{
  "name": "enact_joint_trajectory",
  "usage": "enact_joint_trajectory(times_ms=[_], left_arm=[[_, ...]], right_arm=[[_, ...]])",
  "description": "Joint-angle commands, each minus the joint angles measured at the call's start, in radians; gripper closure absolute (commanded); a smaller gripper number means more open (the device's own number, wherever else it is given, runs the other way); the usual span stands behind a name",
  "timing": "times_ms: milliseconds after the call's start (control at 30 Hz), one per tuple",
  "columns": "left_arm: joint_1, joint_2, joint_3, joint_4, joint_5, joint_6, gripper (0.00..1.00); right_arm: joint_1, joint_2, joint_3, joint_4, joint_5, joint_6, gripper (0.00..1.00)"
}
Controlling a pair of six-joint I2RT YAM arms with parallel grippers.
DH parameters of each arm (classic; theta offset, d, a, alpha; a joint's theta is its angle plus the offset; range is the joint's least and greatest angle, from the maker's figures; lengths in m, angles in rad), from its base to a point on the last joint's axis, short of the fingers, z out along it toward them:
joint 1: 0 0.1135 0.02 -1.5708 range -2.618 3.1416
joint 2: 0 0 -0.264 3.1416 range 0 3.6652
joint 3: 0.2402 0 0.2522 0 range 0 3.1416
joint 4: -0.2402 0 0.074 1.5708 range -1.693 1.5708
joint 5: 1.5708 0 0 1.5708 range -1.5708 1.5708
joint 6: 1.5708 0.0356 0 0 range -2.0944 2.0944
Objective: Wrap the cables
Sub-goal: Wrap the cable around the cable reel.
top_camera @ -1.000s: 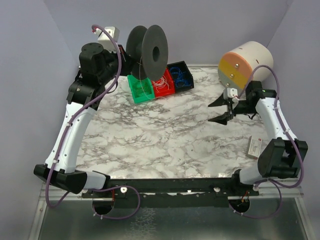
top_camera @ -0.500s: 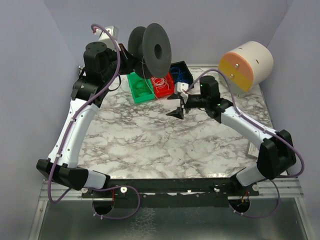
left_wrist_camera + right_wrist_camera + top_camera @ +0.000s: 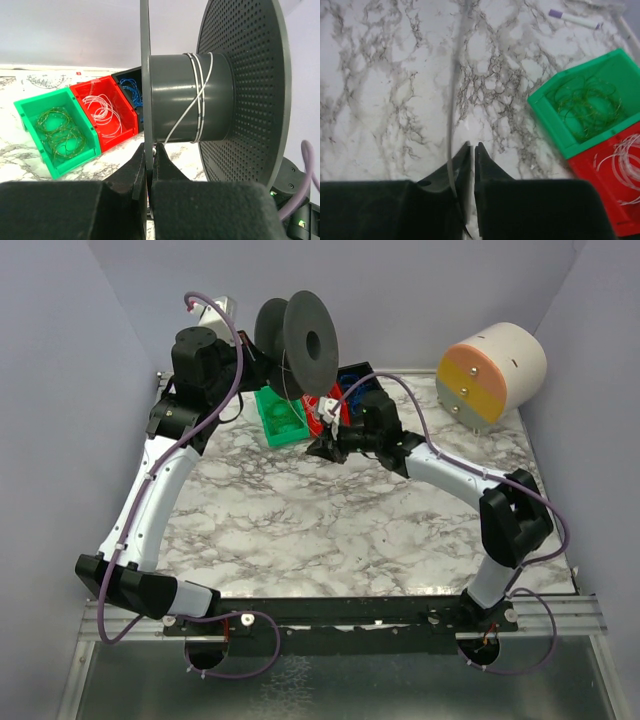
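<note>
My left gripper [image 3: 149, 150] is shut on the thin near flange of the dark grey spool [image 3: 305, 340], held up above the bins. A whitish cable [image 3: 200, 95] is wound a few turns round the hub [image 3: 175, 100], and one strand hangs down from it. My right gripper [image 3: 322, 445] sits low over the table, just below the spool. Its jaws stand almost together, and the whitish strand [image 3: 452, 115] runs down across the left finger into the gap. Loose green cables [image 3: 587, 107], white cables [image 3: 102, 112] and blue cables [image 3: 132, 92] lie coiled in their bins.
The green bin [image 3: 280, 418], the red bin [image 3: 620, 210] and the black bin [image 3: 360, 380] stand in a row at the back, right beside my right gripper. A large cream and orange cylinder [image 3: 492, 370] lies at the back right. A small marker [image 3: 572, 19] lies on the marble.
My right arm has swung from the table's right side to the left, ending under the spool by the bins, and its jaws have closed. The left gripper still holds the spool.
</note>
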Motion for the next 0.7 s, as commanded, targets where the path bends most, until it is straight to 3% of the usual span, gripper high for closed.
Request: enact_joint_trajectory(times_ms=[0, 133, 400, 667], left_arm=[[-0.004, -0.019, 0.016, 0.081, 0.035, -0.010, 1.00], [-0.005, -0.026, 0.021, 0.081, 0.087, 0.013, 1.00], [-0.006, -0.076, -0.034, 0.050, 0.195, 0.139, 1.00], [-0.015, -0.106, -0.085, 0.015, 0.377, 0.243, 1.00]], right_arm=[[0.001, -0.045, -0.050, 0.008, 0.146, 0.018, 0.99], [-0.060, -0.094, -0.149, 0.067, 0.160, 0.095, 1.00], [-0.297, -0.087, -0.145, 0.103, -0.046, 0.322, 1.00], [-0.413, 0.017, 0.047, -0.124, -0.009, 0.365, 0.99]])
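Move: The cable already runs between my right hand's nearly shut fingers. From that hand the cable reel is about 11 cm ahead, 1 cm left and some 21 cm up. On the table, about 16 cm below that hand, the green bin is roughly 10 cm ahead and 7 cm left, and the red bin 12 cm ahead and 2 cm right. My left hand grips the reel's near flange; the reel's middle lies about 6 cm ahead and 6 cm right of it, level. I shut my right fingers fully on the cable and carry it some 15 cm right and 9 cm forward, low beside the reel, dipping about 3 cm and coming back up while the wrist swings about 27 degrees clockwise. My left hand keeps pinching the flange, then eases the reel about 4 cm back, slightly right and down, turning it some 15 degrees clockwise. ##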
